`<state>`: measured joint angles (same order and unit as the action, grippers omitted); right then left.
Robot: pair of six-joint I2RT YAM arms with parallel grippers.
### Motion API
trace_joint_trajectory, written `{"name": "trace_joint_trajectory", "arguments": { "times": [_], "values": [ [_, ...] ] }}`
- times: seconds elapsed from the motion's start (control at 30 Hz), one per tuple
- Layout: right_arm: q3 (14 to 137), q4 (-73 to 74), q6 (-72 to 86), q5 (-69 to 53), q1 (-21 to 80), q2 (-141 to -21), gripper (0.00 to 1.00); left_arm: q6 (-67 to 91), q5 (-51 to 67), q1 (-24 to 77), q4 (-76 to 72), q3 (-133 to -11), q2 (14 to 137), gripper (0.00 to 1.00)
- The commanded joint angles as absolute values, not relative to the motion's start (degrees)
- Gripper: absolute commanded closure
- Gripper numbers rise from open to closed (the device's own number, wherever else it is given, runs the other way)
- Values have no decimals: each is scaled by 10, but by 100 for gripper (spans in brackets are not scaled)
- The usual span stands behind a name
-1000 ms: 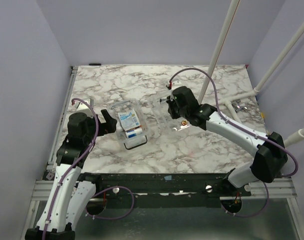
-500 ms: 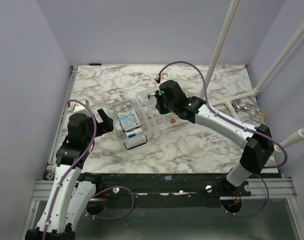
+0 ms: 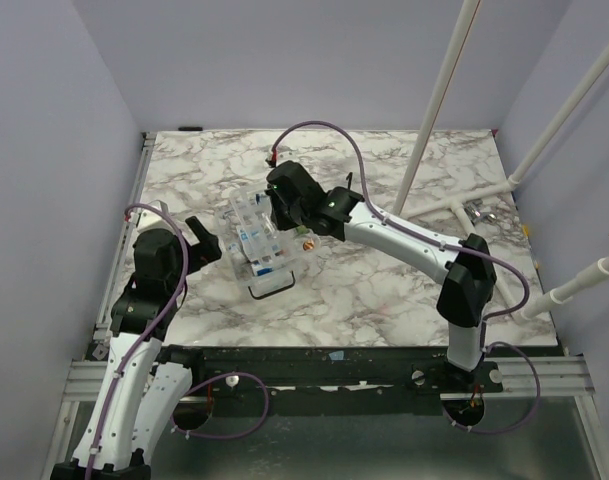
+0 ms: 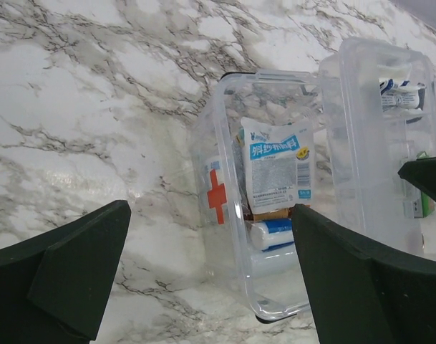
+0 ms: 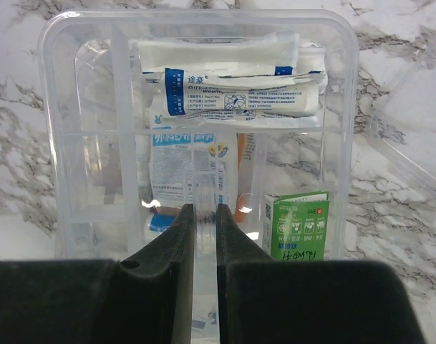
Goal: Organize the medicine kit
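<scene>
The medicine kit (image 3: 272, 268) is a clear box with a red cross on its wall (image 4: 216, 195) and a black handle (image 3: 269, 291). It lies open on the marble and holds a blue-printed packet (image 4: 278, 168) and a blue-and-white roll. My right gripper (image 3: 281, 213) (image 5: 203, 215) is shut on the middle rib of a clear divided tray (image 5: 196, 21). It holds the tray just over the box's far side. The tray carries white packets (image 5: 232, 89) and a green carton (image 5: 296, 226). My left gripper (image 3: 211, 241) (image 4: 210, 215) stands wide open at the box's left end, touching nothing.
White pipes (image 3: 439, 100) slant up from the table's right side. A small metal piece (image 3: 481, 212) lies beside them. Purple walls close in the marble top, and the right arm stretches across the middle of the table.
The right arm has swung left with the clear tray, from the right of the box to over it. The left gripper has shifted only slightly and stays open.
</scene>
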<state>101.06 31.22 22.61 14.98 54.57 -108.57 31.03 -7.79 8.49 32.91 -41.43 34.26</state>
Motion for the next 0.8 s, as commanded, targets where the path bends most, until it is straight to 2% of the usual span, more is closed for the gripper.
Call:
{"name": "trace_joint_trajectory", "arguments": {
  "times": [0.0,0.4,0.77],
  "values": [
    [1042,325,267,170,556,-1110,99,343,-147,86,350,-422,334,1],
    [1141,363,289,203,598,-1187,99,378,-183,86,369,-421,329,1],
    [1145,370,299,231,615,-1209,99,376,-175,96,366,-418,304,2]
  ]
}}
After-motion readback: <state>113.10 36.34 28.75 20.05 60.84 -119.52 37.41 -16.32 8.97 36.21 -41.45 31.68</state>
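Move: The tray hangs from the closed right fingers by its middle handle, partly over the open first-aid box, whose middle is about 6 cm to this hand's left, 2 cm back and 12 cm below. In the tray, the gauze rolls lie some 6 cm ahead and 2 cm left of the hand, the green packet about 5 cm to its right, both 2 or 3 cm below. From the left hand, the box is about 9 cm right, level in reach, 11 cm below. The tray is carried left to come over the open first-aid box: the right hand, still pinching its middle handle, travels about 5.5 cm left, easing back some 2 cm and sinking 2.5 cm in two short dips, one at the start and one at the end. The open, empty left hand makes room, shifting a couple of centimetres left, away from the box, and turning roughly 10 degrees counter-clockwise. ##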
